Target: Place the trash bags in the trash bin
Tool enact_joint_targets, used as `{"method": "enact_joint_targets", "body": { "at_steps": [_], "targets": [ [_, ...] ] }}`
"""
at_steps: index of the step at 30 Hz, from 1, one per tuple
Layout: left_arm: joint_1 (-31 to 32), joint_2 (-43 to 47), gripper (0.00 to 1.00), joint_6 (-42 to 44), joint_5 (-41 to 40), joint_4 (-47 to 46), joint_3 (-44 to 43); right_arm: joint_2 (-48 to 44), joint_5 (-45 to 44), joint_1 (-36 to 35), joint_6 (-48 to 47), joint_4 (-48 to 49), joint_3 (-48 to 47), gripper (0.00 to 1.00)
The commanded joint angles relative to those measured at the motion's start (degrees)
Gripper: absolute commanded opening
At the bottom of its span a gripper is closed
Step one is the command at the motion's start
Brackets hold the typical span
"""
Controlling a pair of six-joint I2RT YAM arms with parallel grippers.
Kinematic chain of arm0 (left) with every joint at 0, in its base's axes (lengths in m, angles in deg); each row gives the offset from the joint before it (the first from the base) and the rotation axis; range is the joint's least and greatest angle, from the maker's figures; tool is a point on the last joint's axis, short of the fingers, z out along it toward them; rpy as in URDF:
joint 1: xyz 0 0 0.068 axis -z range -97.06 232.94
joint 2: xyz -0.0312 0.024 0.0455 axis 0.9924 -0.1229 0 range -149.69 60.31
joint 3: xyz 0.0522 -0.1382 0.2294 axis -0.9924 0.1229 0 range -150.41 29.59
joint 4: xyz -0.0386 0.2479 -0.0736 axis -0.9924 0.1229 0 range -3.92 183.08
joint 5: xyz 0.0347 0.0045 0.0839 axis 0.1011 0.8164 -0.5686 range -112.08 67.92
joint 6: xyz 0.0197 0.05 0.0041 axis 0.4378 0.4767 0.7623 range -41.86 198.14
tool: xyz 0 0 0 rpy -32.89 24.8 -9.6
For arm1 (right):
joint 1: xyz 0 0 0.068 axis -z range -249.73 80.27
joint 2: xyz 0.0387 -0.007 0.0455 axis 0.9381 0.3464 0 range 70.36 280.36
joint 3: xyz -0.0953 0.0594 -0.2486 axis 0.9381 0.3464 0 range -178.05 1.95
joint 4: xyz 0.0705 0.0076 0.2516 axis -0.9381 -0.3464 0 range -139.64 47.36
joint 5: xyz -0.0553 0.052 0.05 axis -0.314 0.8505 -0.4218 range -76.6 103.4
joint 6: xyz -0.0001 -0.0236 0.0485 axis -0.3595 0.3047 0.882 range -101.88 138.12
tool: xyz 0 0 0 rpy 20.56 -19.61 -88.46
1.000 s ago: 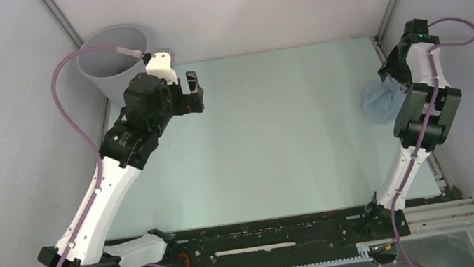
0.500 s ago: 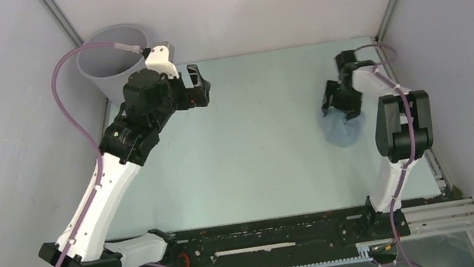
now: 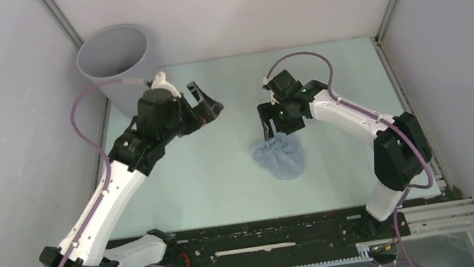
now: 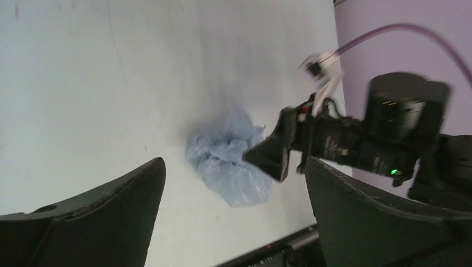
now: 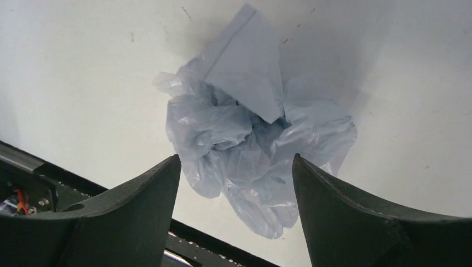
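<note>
The trash bag point(image 3: 282, 156) lies crumpled on the table right of centre, a pale blue-grey translucent heap. It also shows in the left wrist view point(image 4: 225, 161) and the right wrist view point(image 5: 253, 139). My right gripper point(image 3: 274, 126) is open and hovers just above the bag's far edge; in its own view point(image 5: 236, 158) the jaws stand apart on either side of the bag without touching it. My left gripper point(image 3: 207, 104) is open and empty, left of centre, pointing toward the bag point(image 4: 235, 164). The grey round trash bin point(image 3: 113, 56) stands at the far left corner.
Grey walls close in the table on the left, back and right. A black rail point(image 3: 271, 238) runs along the near edge between the arm bases. The left arm's purple cable point(image 3: 84, 103) loops beside the bin.
The right arm swung from the right edge to the table's middle, and the bag came with it and now lies under the open jaws. The left gripper moved right and nearer, away from the bin.
</note>
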Motion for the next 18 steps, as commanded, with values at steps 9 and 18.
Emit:
{"method": "enact_joint_targets", "body": {
  "at_steps": [9, 18],
  "targets": [
    [0.42, 6.89, 1.0, -18.21, 12.9, -0.78, 17.97, -12.46, -1.61, -2.74, 2.7, 1.34, 2.2, 0.82],
    [0.55, 3.78, 0.99, -17.17, 16.24, -2.79, 16.27, -7.46, 5.68, 4.47, 2.06, 8.56, 0.09, 0.81]
  ]
}}
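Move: The trash bag lies crumpled on the table, about 19 cm to the left hand's right, 4 cm nearer the base and some 27 cm below it. The trash bin stands roughly 25 cm ahead of the left hand and 26 cm to its left, its middle about 15 cm lower. From the right hand, the bag is around 5 cm back, barely 1 cm left and 7 cm below the open fingers. The bag is approached by the wide-open left hand, which comes down about 10 cm while drawing back some 6 cm, late on easing a little right, its fingers tipping down by over 20 degrees. Above the bag the right hand clears away, rising about 6 cm with its fingers still open and tilting slightly outward. ##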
